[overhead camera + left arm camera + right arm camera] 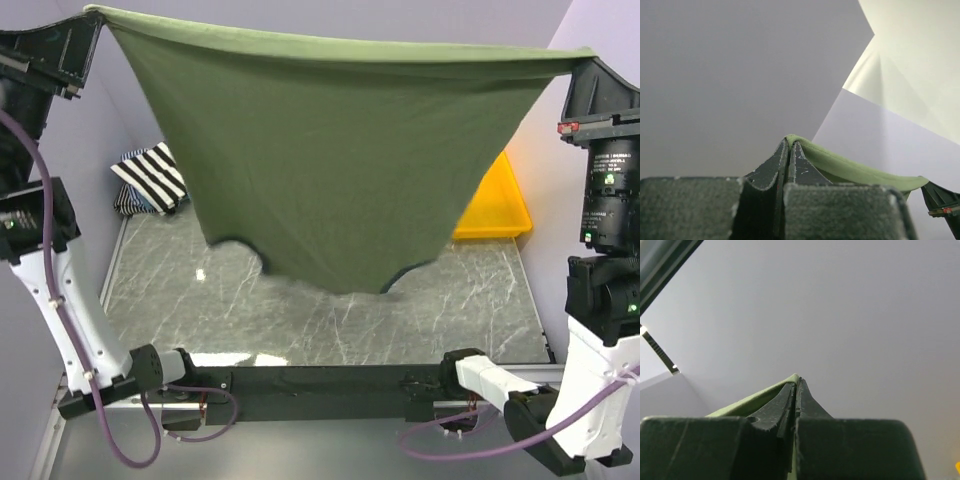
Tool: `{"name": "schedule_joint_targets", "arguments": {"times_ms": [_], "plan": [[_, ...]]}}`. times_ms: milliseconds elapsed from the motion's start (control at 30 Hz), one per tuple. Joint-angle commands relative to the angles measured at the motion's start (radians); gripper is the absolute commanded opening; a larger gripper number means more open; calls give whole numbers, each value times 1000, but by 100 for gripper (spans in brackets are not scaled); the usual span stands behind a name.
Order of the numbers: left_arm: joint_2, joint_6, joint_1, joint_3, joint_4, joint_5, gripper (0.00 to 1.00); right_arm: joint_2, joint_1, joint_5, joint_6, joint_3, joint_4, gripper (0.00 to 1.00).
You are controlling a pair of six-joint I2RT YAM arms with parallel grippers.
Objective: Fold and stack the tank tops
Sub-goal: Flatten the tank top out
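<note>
The olive-green tank top point(340, 160) hangs stretched in the air between both grippers, its navy-trimmed armholes dangling just above the table. My left gripper point(95, 15) is shut on its top left corner; the green hem point(840, 165) runs from the jaw tips point(790, 142). My right gripper point(585, 62) is shut on its top right corner, with the green edge point(750, 400) beside the jaw tips point(797, 380). The black-and-white striped tank top point(150, 178) lies folded at the back left. The bluish one is partly in view beneath it.
A yellow plastic tray point(497, 205) stands at the back right, partly behind the hanging shirt. The grey marble table point(330, 320) lies below, with walls close on both sides.
</note>
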Motion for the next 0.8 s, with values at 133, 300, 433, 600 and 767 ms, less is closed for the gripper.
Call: {"name": "schedule_joint_targets", "arguments": {"times_ms": [133, 300, 433, 600, 767], "plan": [[43, -8, 12, -17, 44, -66, 1, 19, -11, 49, -38, -69, 41, 0], [123, -54, -3, -91, 147, -68, 1, 111, -11, 26, -30, -67, 93, 0], [300, -36, -44, 33, 169, -75, 1, 270, -11, -18, -21, -15, 182, 0], [633, -63, -96, 426, 135, -65, 1, 545, -11, -27, -43, 352, 162, 0], [795, -145, -95, 532, 302, -109, 1, 772, -14, 2, -63, 597, 196, 0]]}}
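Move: The tank top hangs by its hem between the shut grippers, its middle about 26 cm to the left hand's right, level with it fore and aft and some 30 cm below; from the right hand, 28 cm left, 5 cm ahead, 30 below. The striped pile lies roughly 28 cm ahead, 17 cm left and 66 below the left hand; the yellow bin 30 ahead, 14 right and 68 below the right hand. The tank top, still pinched at both hem corners, is swung out high over the table: after a tiny draw-back of the left hand, both hands speed forward together, about 27 cm, towards the table's far side. The left sinks some 10 cm, the right about half that; both tip their fingers down about 10 degrees and keep their hold. ##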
